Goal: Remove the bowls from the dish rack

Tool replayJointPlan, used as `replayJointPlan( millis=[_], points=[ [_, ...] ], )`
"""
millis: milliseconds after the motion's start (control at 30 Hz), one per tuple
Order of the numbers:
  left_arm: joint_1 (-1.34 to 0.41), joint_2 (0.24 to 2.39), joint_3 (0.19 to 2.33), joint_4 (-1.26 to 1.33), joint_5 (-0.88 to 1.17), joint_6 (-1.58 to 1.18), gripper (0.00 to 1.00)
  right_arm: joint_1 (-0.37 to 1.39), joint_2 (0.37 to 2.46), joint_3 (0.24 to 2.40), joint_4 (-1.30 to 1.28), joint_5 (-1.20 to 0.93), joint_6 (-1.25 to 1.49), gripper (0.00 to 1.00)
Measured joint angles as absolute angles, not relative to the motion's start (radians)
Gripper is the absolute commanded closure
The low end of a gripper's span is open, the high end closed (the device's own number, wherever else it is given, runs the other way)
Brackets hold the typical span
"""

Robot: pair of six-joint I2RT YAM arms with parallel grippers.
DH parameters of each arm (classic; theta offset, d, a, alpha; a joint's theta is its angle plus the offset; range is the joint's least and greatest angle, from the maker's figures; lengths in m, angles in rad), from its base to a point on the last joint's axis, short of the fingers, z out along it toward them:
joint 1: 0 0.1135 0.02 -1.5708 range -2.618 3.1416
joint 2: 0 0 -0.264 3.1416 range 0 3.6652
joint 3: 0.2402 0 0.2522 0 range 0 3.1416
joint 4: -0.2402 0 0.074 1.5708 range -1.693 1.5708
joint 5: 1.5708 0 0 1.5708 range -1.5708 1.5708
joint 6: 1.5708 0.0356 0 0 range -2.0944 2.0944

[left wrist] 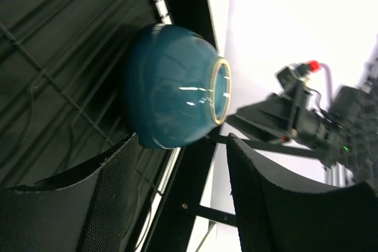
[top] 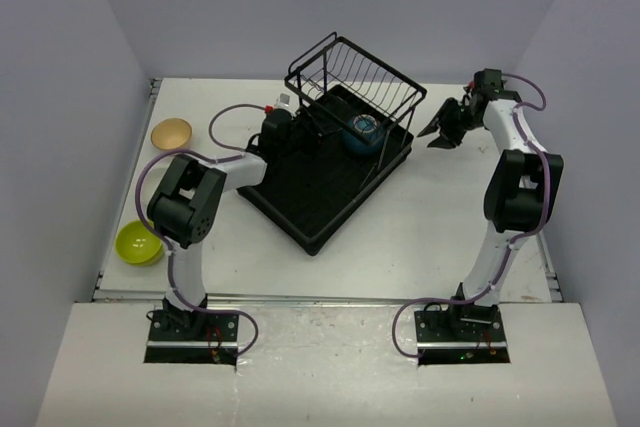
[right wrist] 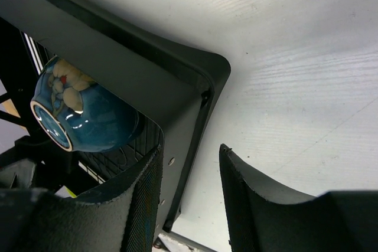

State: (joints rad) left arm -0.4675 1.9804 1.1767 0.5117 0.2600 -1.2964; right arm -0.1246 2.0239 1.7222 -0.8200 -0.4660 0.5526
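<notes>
A dark blue bowl point(top: 365, 132) stands upside down in the black dish rack point(top: 320, 202), under the wire basket frame point(top: 355, 72). Its foot ring points up. In the left wrist view the blue bowl point(left wrist: 171, 95) sits just ahead of my open left gripper point(left wrist: 182, 140), untouched. My left gripper point(top: 305, 132) reaches into the rack from the left. My right gripper point(top: 437, 135) hovers open outside the rack's right corner point(right wrist: 177, 75), with the blue bowl point(right wrist: 77, 113) beyond the rack wall. A cream bowl point(top: 171, 132) and a lime bowl point(top: 138, 242) sit on the table at left.
The rack lies diagonally across the middle of the white table point(top: 440, 227). Grey walls close in the left, back and right sides. From the left wrist view the right gripper point(left wrist: 277, 119) shows beyond the rack's rim.
</notes>
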Motion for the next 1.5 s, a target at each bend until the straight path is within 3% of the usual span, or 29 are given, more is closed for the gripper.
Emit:
replayJointPlan(
  millis=[400, 467, 600, 700, 767, 1133, 1500],
  points=[
    [-0.467, 1.988, 1.241, 0.260, 0.204, -1.245, 0.38, -0.073, 2.056, 1.711, -0.813, -0.467, 0.537, 0.57],
    [-0.467, 1.988, 1.242, 0.230, 0.196, -1.243, 0.38, -0.073, 2.069, 1.712, -0.813, -0.472, 0.537, 0.61],
    [-0.465, 1.987, 1.269, 0.180, 0.175, -1.234, 0.38, -0.070, 2.073, 1.714, -0.797, -0.498, 0.552, 0.84],
    [-0.458, 1.983, 1.287, 0.128, 0.144, -1.205, 0.39, -0.067, 2.073, 1.714, -0.786, -0.508, 0.559, 0.87],
    [-0.449, 1.982, 1.300, 0.090, 0.121, -1.180, 0.39, -0.068, 2.073, 1.713, -0.787, -0.509, 0.564, 1.00],
    [-0.432, 1.924, 1.388, -0.092, -0.040, -1.021, 0.39, -0.072, 2.052, 1.678, -0.759, -0.506, 0.603, 1.00],
    [-0.382, 1.966, 1.498, -0.200, -0.042, -0.953, 0.39, -0.070, 1.960, 1.532, -0.620, -0.481, 0.625, 1.00]
  ],
)
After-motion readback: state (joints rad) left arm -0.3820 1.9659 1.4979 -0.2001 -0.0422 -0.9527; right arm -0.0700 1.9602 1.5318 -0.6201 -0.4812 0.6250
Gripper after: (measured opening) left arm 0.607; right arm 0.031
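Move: The right hand goes for the dish rack's right corner, about 4 cm to its left, a centimetre back and 2 cm lower; the blue bowl lies some 15 cm to that hand's left and 2 cm ahead. The left hand, over the tray, makes for the rack's left side, roughly 7 cm left, 2 cm ahead and 4 cm down. From it the blue bowl is about 12 cm right, level fore and aft and 5 cm below, and the wire basket some 9 cm ahead, 9 cm right and 5 cm above. The right fingers close almost fully and pinch the thin rim at the rack's right corner, after the hand slides about 3 cm left and 2 cm down; they then keep hold. Meanwhile the open left hand first dips about 4 cm, then swings some 10 cm left and 4 cm forward, rising a little, away from the blue bowl towards the rack's left side, rolling about 30 degrees, left side up. ##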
